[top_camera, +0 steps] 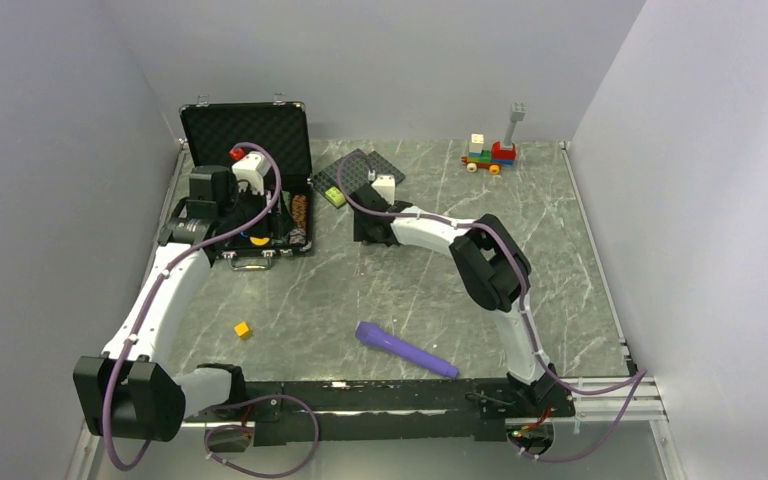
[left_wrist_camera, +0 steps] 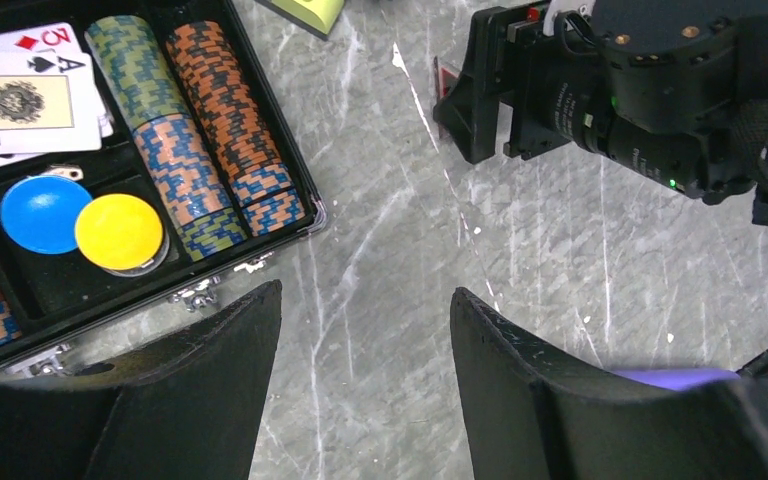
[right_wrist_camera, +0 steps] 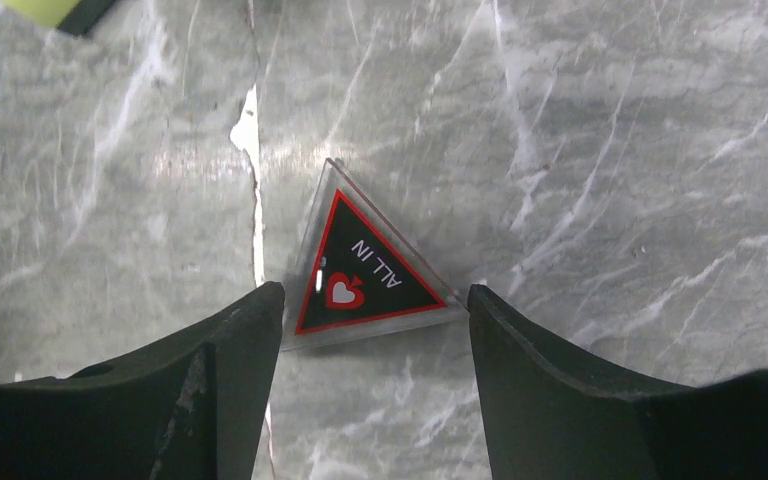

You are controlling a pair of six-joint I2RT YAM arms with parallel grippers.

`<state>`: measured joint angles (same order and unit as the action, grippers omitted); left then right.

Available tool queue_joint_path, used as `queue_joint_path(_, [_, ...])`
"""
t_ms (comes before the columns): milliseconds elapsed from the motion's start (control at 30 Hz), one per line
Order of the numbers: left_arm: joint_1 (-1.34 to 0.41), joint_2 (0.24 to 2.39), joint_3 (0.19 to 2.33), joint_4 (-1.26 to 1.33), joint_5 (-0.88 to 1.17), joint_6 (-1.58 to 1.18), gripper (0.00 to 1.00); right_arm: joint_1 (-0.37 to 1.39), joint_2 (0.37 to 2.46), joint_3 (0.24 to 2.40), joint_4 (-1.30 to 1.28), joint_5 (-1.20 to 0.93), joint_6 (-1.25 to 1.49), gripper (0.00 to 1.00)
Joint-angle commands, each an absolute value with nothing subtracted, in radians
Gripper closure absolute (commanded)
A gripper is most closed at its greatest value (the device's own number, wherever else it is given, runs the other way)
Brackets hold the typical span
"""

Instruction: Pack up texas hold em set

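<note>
The black case [top_camera: 245, 125] stands open at the back left with its foam lid up. In the left wrist view its tray [left_wrist_camera: 305, 185] holds playing cards [left_wrist_camera: 25, 100], striped chip stacks [left_wrist_camera: 200, 130], a blue disc [left_wrist_camera: 45, 213] and a yellow disc [left_wrist_camera: 118, 231]. My left gripper [left_wrist_camera: 365, 295] hangs open over bare table just right of the case's corner, with nothing between its fingers. The black and red "ALL IN" triangle [right_wrist_camera: 365, 275] lies flat on the table. My right gripper [right_wrist_camera: 372, 292] is down on it, one fingertip against each of its two near corners.
A purple cylinder [top_camera: 405, 350] and a small yellow cube [top_camera: 243, 329] lie near the front. A dark studded plate [top_camera: 355, 175] with a yellow-green block [top_camera: 334, 196] sits behind the right gripper. A toy brick train [top_camera: 488, 155] stands at the back right.
</note>
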<state>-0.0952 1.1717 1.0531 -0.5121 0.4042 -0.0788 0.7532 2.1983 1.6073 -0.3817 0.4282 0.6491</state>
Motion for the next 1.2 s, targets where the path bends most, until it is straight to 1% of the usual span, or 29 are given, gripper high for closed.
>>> queue_joint_path(0, [-0.098,1.192,1.052,-0.466,0.462,-0.109,0.33,0.758,2.099,1.514,-0.307,0.344,0.602,0.54])
queue_joint_path(300, [-0.098,1.277,1.031,-0.409,0.615,-0.187,0.33,0.773,1.948,1.318,-0.178,0.308,0.54,0.57])
queue_joint_path(600, [-0.114,1.371,1.003,-0.326,0.784,-0.284,0.33,0.821,1.774,1.129,0.016,0.288,0.465,0.59])
queue_joint_path(867, [-0.163,1.449,0.993,-0.268,0.878,-0.33,0.33,0.887,1.668,1.047,0.157,0.297,0.395,0.61])
queue_joint_path(967, [-0.166,1.476,0.982,-0.233,0.914,-0.364,0.34,0.917,1.636,1.028,0.204,0.314,0.356,0.6])
queue_joint_path(1167, [-0.166,1.518,0.969,-0.186,0.954,-0.42,0.35,0.949,1.6,1.012,0.251,0.325,0.32,0.6])
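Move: The All In triangle is already between the right fingers, right at the right hand point. The left hand, where it is headed, is about 20 cm to the right hand's left, 9 cm nearer the base and 20 cm higher; the open case's middle lies some 26 cm left and 4 cm ahead of the right hand, the green block 9 cm left and 9 cm ahead. From the left hand, the triangle lies 20 cm right, 9 cm ahead and 20 cm below. The triangle, still pinched across its corners, is taken back about 5 cm almost level, then up some 10 cm and leftward towards the left hand, with the right wrist swinging counter-clockwise and its fingers tilting up. The left gripper, staying open, comes to meet it, rightward and down while tipping its fingers down; late on, the right fingers close further, on nothing. ##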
